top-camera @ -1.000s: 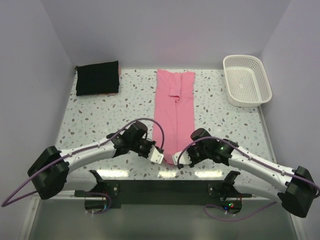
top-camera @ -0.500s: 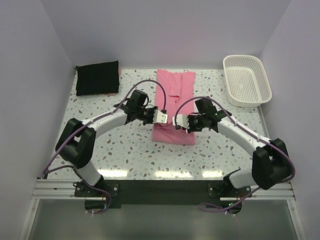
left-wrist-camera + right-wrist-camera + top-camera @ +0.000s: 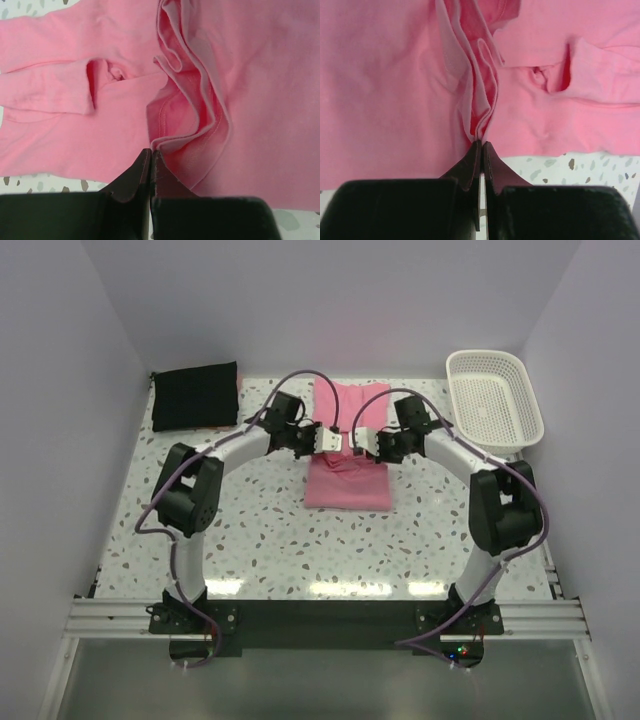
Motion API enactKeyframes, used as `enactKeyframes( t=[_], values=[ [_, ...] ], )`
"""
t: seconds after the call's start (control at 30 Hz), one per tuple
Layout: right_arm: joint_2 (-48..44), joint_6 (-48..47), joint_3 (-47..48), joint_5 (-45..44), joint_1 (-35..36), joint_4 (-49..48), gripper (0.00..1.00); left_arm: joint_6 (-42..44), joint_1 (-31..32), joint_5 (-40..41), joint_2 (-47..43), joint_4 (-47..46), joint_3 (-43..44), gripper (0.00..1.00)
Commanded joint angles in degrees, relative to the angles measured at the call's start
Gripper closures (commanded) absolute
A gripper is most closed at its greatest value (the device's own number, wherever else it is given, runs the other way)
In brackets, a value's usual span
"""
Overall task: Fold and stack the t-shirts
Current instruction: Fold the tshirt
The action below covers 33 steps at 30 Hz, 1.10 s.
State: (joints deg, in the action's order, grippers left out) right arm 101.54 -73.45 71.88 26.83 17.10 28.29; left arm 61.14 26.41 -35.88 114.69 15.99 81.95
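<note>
The pink t-shirt [image 3: 347, 485] lies in the middle of the table, its near half doubled over toward the far end. My left gripper [image 3: 338, 440] is shut on the shirt's folded hem; in the left wrist view the tips [image 3: 151, 152] pinch a pink fabric edge [image 3: 190, 142]. My right gripper [image 3: 357, 442] is shut on the same hem beside it, and in the right wrist view its tips [image 3: 482, 145] clamp a bunched fold [image 3: 485, 107]. Both grippers hover over the shirt's far half. The black t-shirt [image 3: 195, 396] sits folded at the far left corner.
A white lattice basket [image 3: 494, 400] stands at the far right corner. The speckled tabletop [image 3: 250, 530] is bounded by lilac walls on three sides. Both arms arch inward over the table's middle.
Both grippers have carried the shirt's near hem from the table's front edge toward the far end, folding the long pink strip over itself into a shorter shape.
</note>
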Motion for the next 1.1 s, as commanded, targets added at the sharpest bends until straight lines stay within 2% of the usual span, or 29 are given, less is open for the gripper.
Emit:
enactKeyframes(
  t=[0.0,0.37,1.07],
  values=[
    [2.78,-2.40,5.90,3.58,-1.02,-1.14,1.00,0.82,-1.19,-0.51,2.80,-1.13,4.88,1.00],
    [11.66,-4.77,15.13,4.11,-2.69,1.41,1.00,1.79,-2.68,-0.07,9.49,0.27,13.32,1.00],
    [15.01,-6.00,15.40,-0.55,-3.04,1.15,1.00,0.64,-3.30,0.55,13.01,-4.82,14.20,1.00]
  ],
)
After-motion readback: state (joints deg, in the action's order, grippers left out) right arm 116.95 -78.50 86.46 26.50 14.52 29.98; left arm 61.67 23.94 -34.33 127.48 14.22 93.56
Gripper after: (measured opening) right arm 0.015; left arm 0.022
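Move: Both hands hold the t-shirt's lifted hem corners. For each, the landing strip on the t-shirt's far part lies about 6 cm ahead and some 5 cm below. From the left hand, the sleeve flap is roughly 12 cm ahead and 9 cm right, the far edge's middle about 19 cm ahead and 8 cm right. The near fold's middle is some 13 cm back from both hands, 8 cm right of the left and 8 cm left of the right. Still pinching the hem corners with shut fingers, both hands carry the hem side by side some 6 cm forward over the t-shirt's far part, towards the sleeve flap, covering most of that way first at nearly level height. The forward travel then eases to a creep while both sink about 3 cm to bring the hem down towards the landing strip, the wrists hardly turning and neither grip opening. ##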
